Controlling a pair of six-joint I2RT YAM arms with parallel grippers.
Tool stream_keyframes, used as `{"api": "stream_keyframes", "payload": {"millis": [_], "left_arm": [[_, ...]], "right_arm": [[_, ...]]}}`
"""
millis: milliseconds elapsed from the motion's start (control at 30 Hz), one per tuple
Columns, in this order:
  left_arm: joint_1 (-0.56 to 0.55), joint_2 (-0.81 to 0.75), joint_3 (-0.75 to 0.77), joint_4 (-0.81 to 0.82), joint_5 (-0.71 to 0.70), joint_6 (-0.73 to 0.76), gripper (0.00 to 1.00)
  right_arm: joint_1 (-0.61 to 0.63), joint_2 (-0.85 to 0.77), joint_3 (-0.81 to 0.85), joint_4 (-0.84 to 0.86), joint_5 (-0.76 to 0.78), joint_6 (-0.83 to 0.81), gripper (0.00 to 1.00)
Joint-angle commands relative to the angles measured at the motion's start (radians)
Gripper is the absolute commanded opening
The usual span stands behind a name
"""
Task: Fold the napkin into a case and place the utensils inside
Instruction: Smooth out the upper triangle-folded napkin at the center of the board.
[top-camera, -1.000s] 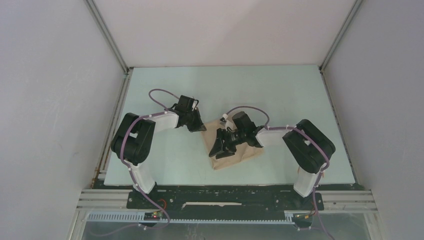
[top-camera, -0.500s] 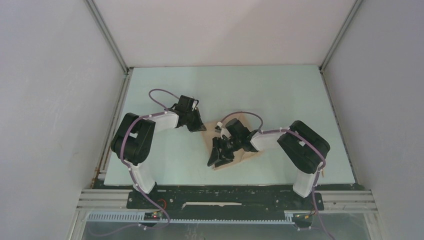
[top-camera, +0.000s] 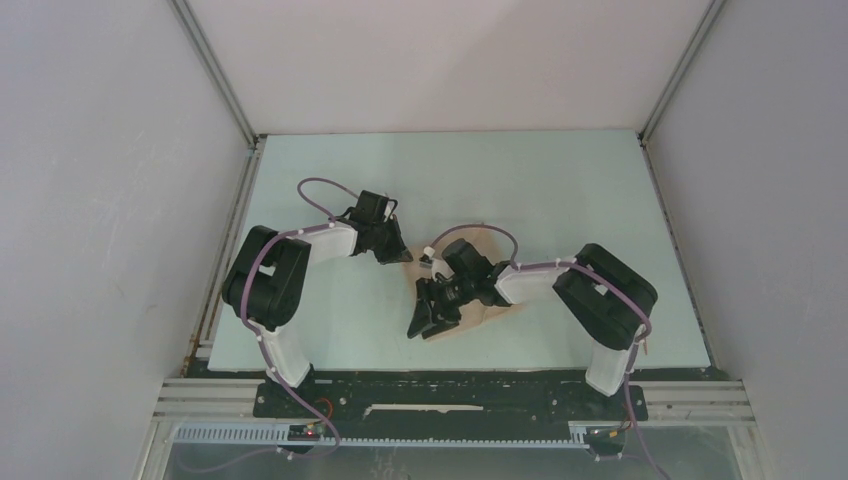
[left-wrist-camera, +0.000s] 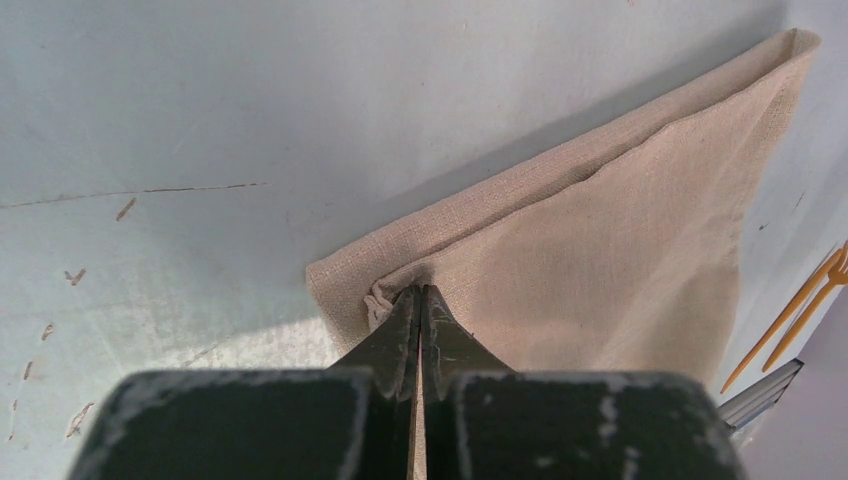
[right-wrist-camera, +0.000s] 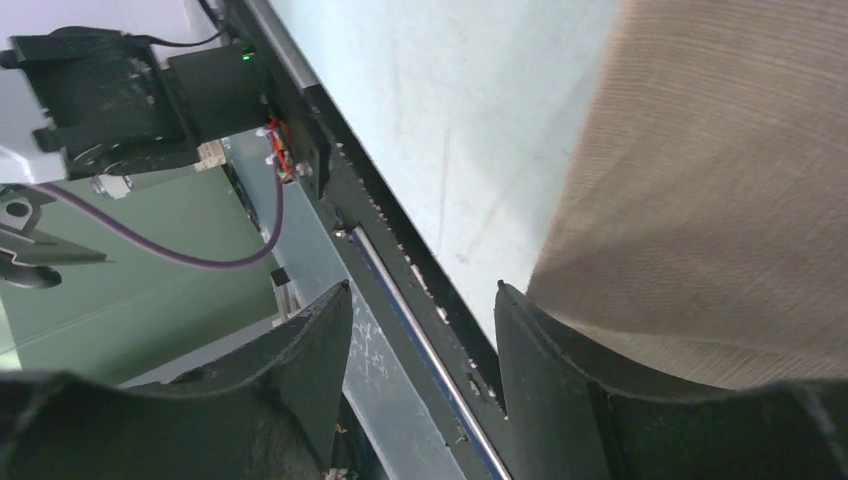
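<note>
The beige napkin (left-wrist-camera: 610, 220) lies folded on the table, its slanted upper edge doubled over. My left gripper (left-wrist-camera: 420, 293) is shut on the napkin's far-left corner, where the cloth bunches at the fingertips. In the top view the napkin (top-camera: 478, 241) is mostly covered by the right arm. My right gripper (top-camera: 422, 326) hangs open over the napkin's near-left edge with nothing between its fingers; in its wrist view the right gripper (right-wrist-camera: 422, 298) has the napkin (right-wrist-camera: 720, 190) beside its right finger. Two orange utensils (left-wrist-camera: 803, 309) lie off to the cloth's right.
The pale green table (top-camera: 560, 180) is walled by white panels on three sides. The table's near edge, with a black strip and a metal rail (right-wrist-camera: 400, 290), runs right under the right gripper. Electronics with a purple cable (right-wrist-camera: 170, 250) sit below it.
My right gripper has slid left and toward the near edge across the napkin, staying open. The left gripper has kept its hold on the corner and has not moved.
</note>
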Motion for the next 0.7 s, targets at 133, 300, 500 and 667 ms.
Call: {"api": "stream_keyframes", "payload": {"millis": [133, 300, 500, 667], "left_arm": [[0.008, 0.045, -0.021, -0.050, -0.103, 0.025, 0.00], [0.008, 0.044, -0.021, -0.051, -0.108, 0.026, 0.00], [0.008, 0.046, -0.019, -0.051, -0.105, 0.029, 0.00], [0.008, 0.048, -0.017, -0.056, -0.105, 0.034, 0.00]], "right_arm": [[0.001, -0.043, -0.029, -0.176, 0.121, -0.093, 0.61], [-0.020, -0.299, -0.030, -0.423, 0.303, -0.130, 0.69], [-0.203, -0.531, -0.230, -0.369, 0.459, 0.103, 0.84], [-0.359, -0.712, -0.431, -0.211, 0.495, 0.312, 0.86]]}}
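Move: The right hand's open fingers hang over the near-left part of the napkin; the napkin's right corner lies about 19 cm to this hand's right, 6 cm ahead and some 3 cm lower. Its near corner is only about 3 cm right and 2 cm back; its left corner is roughly 17 cm ahead and 2 cm left. From the left hand, whose shut tips sit at that left corner, the right corner is about 22 cm right and 9 cm back. The right hand dips about 2 cm towards the napkin, then lifts and sweeps across it, some 15 cm right and 5 cm forward, towards the right corner, coming down again late while the wrist swings clockwise nearly 40 degrees and the fingers spread wider. The left hand stays put, its shut fingertips still resting on the left corner to pin it. ##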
